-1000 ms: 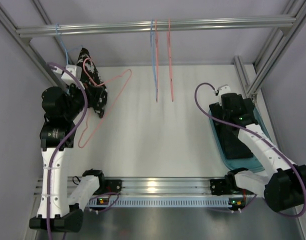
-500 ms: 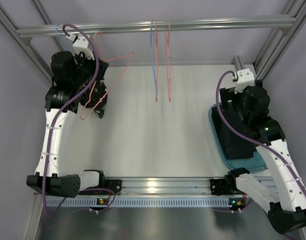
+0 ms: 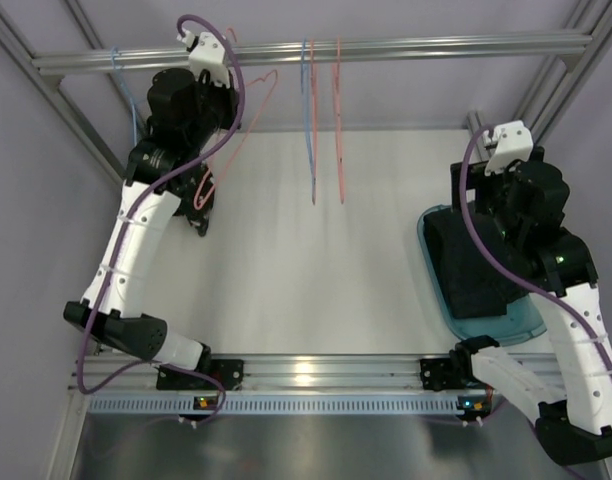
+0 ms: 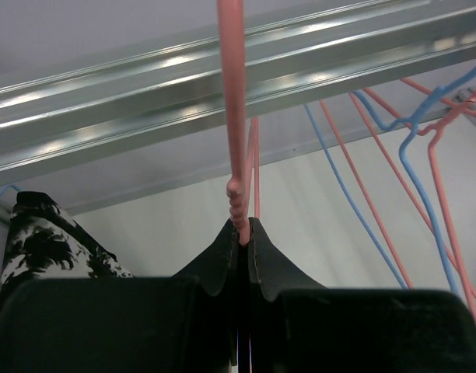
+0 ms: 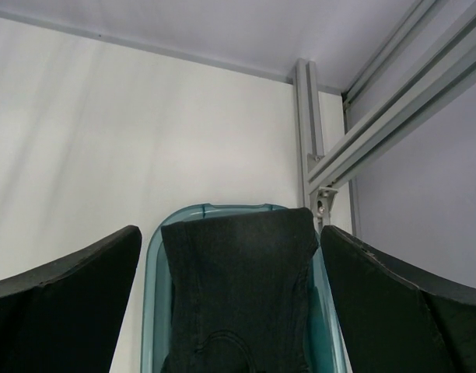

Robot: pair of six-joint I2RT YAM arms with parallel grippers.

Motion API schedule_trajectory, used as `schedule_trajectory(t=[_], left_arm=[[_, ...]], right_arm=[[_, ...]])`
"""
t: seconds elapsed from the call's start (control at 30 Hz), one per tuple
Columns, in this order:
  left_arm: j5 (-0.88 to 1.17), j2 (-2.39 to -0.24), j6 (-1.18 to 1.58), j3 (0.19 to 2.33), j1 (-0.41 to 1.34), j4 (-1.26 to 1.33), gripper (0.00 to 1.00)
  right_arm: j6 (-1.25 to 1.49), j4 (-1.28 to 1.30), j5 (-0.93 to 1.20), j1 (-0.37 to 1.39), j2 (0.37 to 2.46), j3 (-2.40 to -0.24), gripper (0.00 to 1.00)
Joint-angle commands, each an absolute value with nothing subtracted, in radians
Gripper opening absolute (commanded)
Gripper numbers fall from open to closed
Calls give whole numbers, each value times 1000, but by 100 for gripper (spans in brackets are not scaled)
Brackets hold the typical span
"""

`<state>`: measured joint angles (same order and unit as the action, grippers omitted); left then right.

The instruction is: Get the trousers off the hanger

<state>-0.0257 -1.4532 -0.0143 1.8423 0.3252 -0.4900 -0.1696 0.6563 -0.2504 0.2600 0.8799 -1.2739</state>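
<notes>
My left gripper (image 4: 243, 233) is shut on the neck of a pink hanger (image 4: 234, 116), held up right under the top rail (image 4: 129, 93); no cloth shows on this hanger. From above, the pink hanger (image 3: 258, 92) slants beside the raised left gripper (image 3: 214, 95). The black trousers with white print (image 4: 43, 245) hang just to its left, and their lower part (image 3: 200, 203) shows below the arm. Plain black trousers (image 5: 238, 303) lie in the teal tray (image 5: 151, 295). My right gripper (image 5: 230, 229) hovers above them, open and holding nothing.
A blue hanger (image 3: 308, 120) and two pink hangers (image 3: 339, 120) hang bare from the rail (image 3: 436, 44) at mid-table. The teal tray (image 3: 526, 322) sits at the right edge near a frame post (image 3: 481, 135). Slanted frame struts stand at both back corners.
The left arm has lifted the pink hanger from beside the printed trousers up to the rail. The right arm has risen off the tray, with the black trousers left in it.
</notes>
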Motion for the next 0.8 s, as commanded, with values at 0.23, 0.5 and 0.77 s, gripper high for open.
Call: schedule_trajectory(t=[0.23, 0.5, 0.77], left_arm=[[-181, -1574, -55, 1953, 387, -449, 0], [-206, -1637, -52, 1968, 432, -448, 0], [-215, -1690, -51, 2011, 472, -448, 0]], right_arm=[[-60, 661, -225, 249, 882, -1292, 99], [-51, 666, -225, 249, 893, -1305, 99], [-51, 672, -227, 249, 891, -1312, 99]])
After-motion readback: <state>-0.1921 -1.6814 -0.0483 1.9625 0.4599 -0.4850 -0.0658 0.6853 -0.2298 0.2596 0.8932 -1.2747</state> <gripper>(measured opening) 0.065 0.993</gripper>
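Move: Gripping the empty pink hanger by its neck, the left hand has the clear stretch of rail left of the hanging empties about 6 cm ahead, 6 cm to its right and some 6 cm above. The empty blue hanger is roughly 11 cm right and 6 cm ahead; the black-and-white garment hangs some 13 cm left, 6 cm ahead and 12 cm below. From the right hand that stretch of rail is about 18 cm ahead, 31 cm left and 14 cm higher. Easing the pink hanger in towards the rail, the left hand goes about 5 cm forward, mostly early on, while it sinks nearly 5 cm and drifts some 5 cm to its right, towards the hanging empties. Its fingers stay shut on the neck with the hook stem upright on the near side of the rail, and the wrist barely rolls. ##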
